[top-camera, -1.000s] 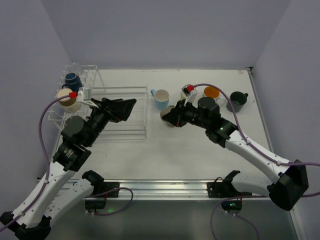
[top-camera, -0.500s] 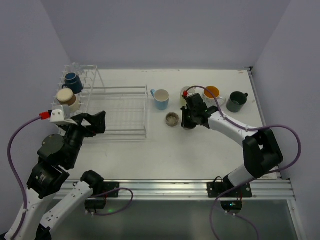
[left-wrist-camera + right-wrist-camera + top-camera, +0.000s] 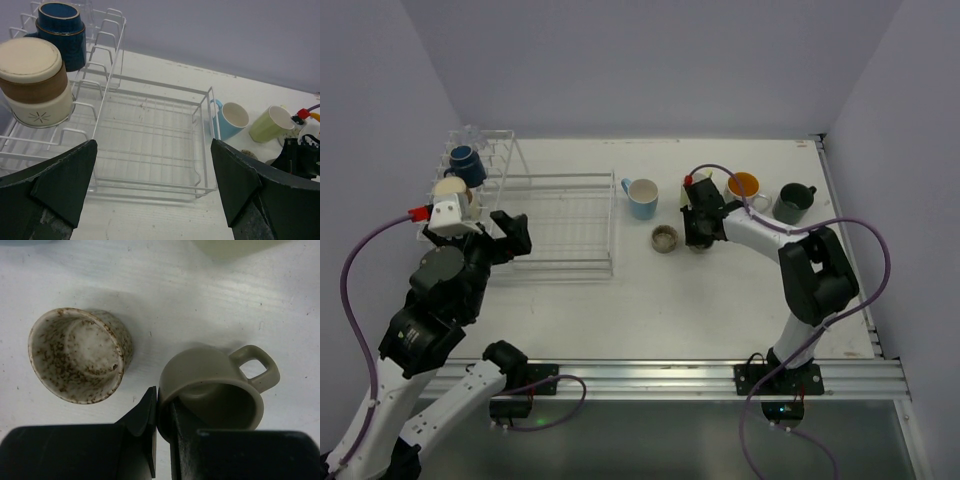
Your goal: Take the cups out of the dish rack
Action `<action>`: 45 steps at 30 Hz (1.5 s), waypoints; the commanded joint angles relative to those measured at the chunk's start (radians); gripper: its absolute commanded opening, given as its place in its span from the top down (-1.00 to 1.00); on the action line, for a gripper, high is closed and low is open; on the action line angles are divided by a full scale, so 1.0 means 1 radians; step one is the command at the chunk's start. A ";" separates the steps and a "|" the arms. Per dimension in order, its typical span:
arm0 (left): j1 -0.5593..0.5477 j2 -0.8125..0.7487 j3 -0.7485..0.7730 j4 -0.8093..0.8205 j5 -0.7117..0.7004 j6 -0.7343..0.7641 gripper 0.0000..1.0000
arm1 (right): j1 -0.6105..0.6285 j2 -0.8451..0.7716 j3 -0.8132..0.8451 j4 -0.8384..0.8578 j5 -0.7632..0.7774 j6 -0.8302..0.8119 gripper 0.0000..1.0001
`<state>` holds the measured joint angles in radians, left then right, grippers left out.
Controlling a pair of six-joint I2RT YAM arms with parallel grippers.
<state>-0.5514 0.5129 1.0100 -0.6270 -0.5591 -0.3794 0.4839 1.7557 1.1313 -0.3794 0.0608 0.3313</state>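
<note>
The white wire dish rack (image 3: pixel 565 225) (image 3: pixel 150 135) stands at the left. A navy cup (image 3: pixel 466 160) (image 3: pixel 60 32) and a cream cup (image 3: pixel 453 193) (image 3: pixel 35 80) hang upside down on its prongs. My left gripper (image 3: pixel 510 238) (image 3: pixel 155 185) hovers open at the rack's near left corner, holding nothing. My right gripper (image 3: pixel 698 236) (image 3: pixel 164 410) is shut on the rim of a grey-brown mug (image 3: pixel 215 390), one finger inside it and one outside. This mug is low over the table beside a speckled cup (image 3: pixel 664 238) (image 3: pixel 77 355). Light blue (image 3: pixel 642 197) (image 3: pixel 231 120), yellow-green (image 3: pixel 270 123), orange-lined (image 3: pixel 744 186) and dark green (image 3: pixel 792 203) cups stand on the table.
The rack's low basket section (image 3: pixel 165 150) holds nothing. The right arm (image 3: pixel 760 235) stretches across the table's right half, close to the row of standing cups. White walls close in the table at the back and both sides.
My left gripper has drawn back from over the basket to the rack's near left corner. My right gripper has shifted right, from over the speckled cup to just beside it.
</note>
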 commanded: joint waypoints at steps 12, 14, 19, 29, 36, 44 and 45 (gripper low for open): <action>-0.002 0.318 0.271 0.039 -0.058 -0.030 -1.00 | -0.001 -0.178 -0.014 0.068 -0.055 0.037 -0.13; -0.002 0.354 0.312 0.021 -0.100 -0.055 -1.00 | -0.001 -0.240 -0.057 0.088 -0.099 0.040 -0.30; 0.031 0.413 0.369 -0.048 -0.274 -0.090 -1.00 | -0.001 -0.456 -0.172 0.158 -0.174 0.051 -0.74; 0.461 0.550 0.473 -0.217 0.013 -0.095 -1.00 | -0.001 -0.516 -0.245 0.208 -0.233 0.057 -0.86; 0.591 0.598 0.450 -0.229 0.011 -0.050 -1.00 | -0.001 -0.516 -0.255 0.237 -0.300 0.064 -0.87; 0.630 0.662 0.431 -0.191 0.010 -0.015 -1.00 | -0.001 -0.519 -0.260 0.247 -0.312 0.063 -0.87; 0.633 0.664 0.423 -0.185 0.010 -0.010 -1.00 | -0.001 -0.522 -0.260 0.249 -0.311 0.063 -0.87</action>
<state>0.0658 1.1801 1.4414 -0.8307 -0.5564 -0.4393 0.4843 1.2499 0.8764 -0.1703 -0.2279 0.3855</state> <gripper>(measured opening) 0.997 0.935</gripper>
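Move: The left hand, open and empty, has the cream-and-brown cup on the rack's upper tier about 12 cm ahead, 13 cm to its left and 12 cm lower; the blue mug stands some 9 cm beyond that cup. The right fingers still pinch the grey cup's near rim, its middle about 3 cm right, 1 cm ahead and 2 cm below. From the right hand, the speckled cup is level with it and 6 cm left, the green cup 11 cm straight ahead. Forward and up first, then swinging left some 15 cm while sinking about 6, the open left hand comes over the cream-and-brown cup, turning counter-clockwise about 35 degrees and tipping its fingers down. The right fingers open wide, let go of the grey cup's rim, and the hand lifts about 13 cm, drawing back 5 and slightly left as its wrist rolls and tips up. ##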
